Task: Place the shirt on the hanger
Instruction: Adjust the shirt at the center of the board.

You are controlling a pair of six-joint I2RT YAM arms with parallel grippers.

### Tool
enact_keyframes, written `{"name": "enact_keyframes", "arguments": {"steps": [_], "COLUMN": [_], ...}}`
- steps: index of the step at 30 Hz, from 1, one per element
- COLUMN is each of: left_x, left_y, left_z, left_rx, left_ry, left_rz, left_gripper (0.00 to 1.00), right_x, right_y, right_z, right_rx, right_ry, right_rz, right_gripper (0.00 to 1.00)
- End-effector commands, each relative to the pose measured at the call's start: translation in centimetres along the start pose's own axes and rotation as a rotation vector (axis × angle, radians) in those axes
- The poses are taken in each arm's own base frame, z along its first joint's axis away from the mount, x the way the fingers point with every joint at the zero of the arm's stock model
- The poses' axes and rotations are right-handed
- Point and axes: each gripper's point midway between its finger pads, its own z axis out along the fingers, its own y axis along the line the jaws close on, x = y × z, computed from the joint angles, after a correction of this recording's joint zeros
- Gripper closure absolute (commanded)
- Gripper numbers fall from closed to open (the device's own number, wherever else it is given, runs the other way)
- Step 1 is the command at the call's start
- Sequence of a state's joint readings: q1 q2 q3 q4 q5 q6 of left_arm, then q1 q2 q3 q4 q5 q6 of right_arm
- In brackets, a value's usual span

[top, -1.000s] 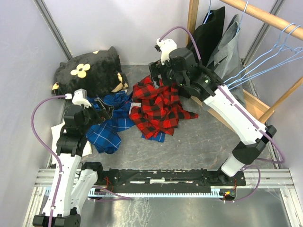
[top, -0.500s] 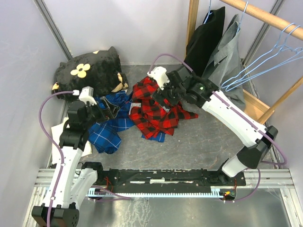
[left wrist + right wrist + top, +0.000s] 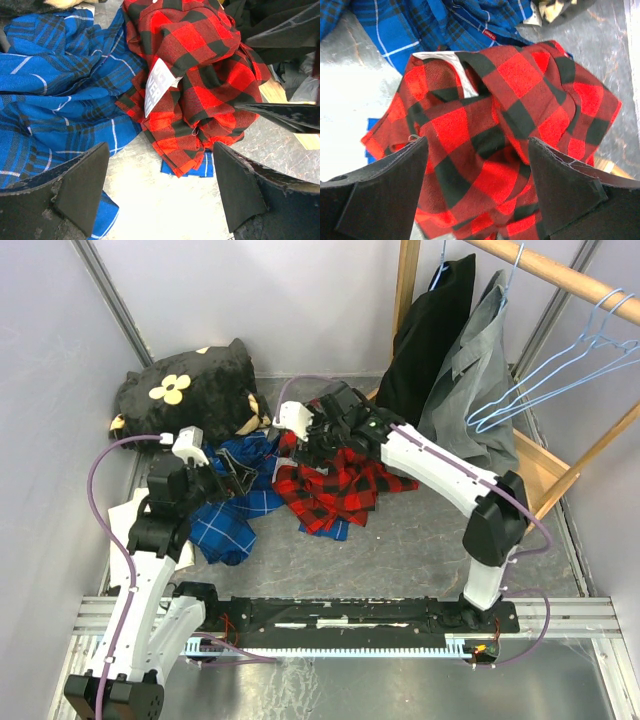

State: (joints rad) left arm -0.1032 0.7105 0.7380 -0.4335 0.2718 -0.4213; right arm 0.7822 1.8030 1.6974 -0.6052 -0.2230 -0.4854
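Note:
The red-and-black plaid shirt lies crumpled on the grey floor, with a white printed patch showing in the left wrist view and the right wrist view. My right gripper is open and hovers just above the shirt's upper left part, its jaws either side of the cloth. My left gripper is open and empty over the blue plaid shirt, left of the red shirt. Several light-blue wire hangers hang from the wooden rail at the right.
A black cushion with a cream flower lies at the back left. A black garment and a grey one hang from the rail. The blue plaid shirt also shows in both wrist views. Walls close in left and back.
My right arm has swung left and down from the rail side to over the red shirt. My left gripper has edged slightly right over the blue shirt.

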Motion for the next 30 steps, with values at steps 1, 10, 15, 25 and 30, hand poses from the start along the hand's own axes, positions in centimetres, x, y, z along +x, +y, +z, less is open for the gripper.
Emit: {"name": "enact_keyframes", "arguments": {"steps": [1,10,15,25,30], "left_x": [-0.1,0.0,-0.3,-4.3,-6.9], "left_y": [-0.1,0.1,0.1,-4.9,-8.0], "left_z": [0.2,0.3,0.2,-1.2,-2.4], "left_rx": [0.019,0.011,0.008,0.219,0.334], "left_ry": [-0.009,-0.011,-0.025,-0.132,-0.192], "left_rz": [0.045,0.044,0.044,0.115,0.147], "left_gripper": [0.10,0.10,0.11,0.09,0.07], "right_x": [-1.7,-0.3,-5.7,-16.9,-18.1], "right_y": [-2.1,-6.8,-7.2,-9.7,-11.8], "right_z": [3.0,6.0,0.7,-14.9,-19.8], "right_rx": [0.007,0.163,0.210,0.407,0.563], "right_ry": [-0.065,0.063,-0.097,-0.434,-0.478], "right_rz": [-0.192,-0.226,-0.167,0.108,0.217], "right_gripper": [0.12,0.74,0.98,1.00,1.00]}}
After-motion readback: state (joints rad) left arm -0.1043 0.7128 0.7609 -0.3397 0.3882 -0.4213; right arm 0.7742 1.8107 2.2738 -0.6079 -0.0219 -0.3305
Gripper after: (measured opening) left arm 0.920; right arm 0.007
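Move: The part of the red checked shirt to be gripped, its far fold, lies about 6 cm ahead of the right hand, 2 cm to its left and 7 cm below. Of its neighbours, the blue checked shirt is some 15 cm left of that hand and 9 cm back, and the flowered pillow about 25 cm left and 13 cm farther out. From the left hand the red fold is about 12 cm ahead, 12 cm to the right and 8 cm below. Forward and down together, about 7 cm each way, the right hand slips slightly left onto the red shirt's far fold and shuts its fingers on the cloth. Then it lifts steeply some 30 cm, easing back and right a little while the fingers swing up by roughly 40 degrees. Late on, the left hand, still open and empty, starts to rise and edge right. ##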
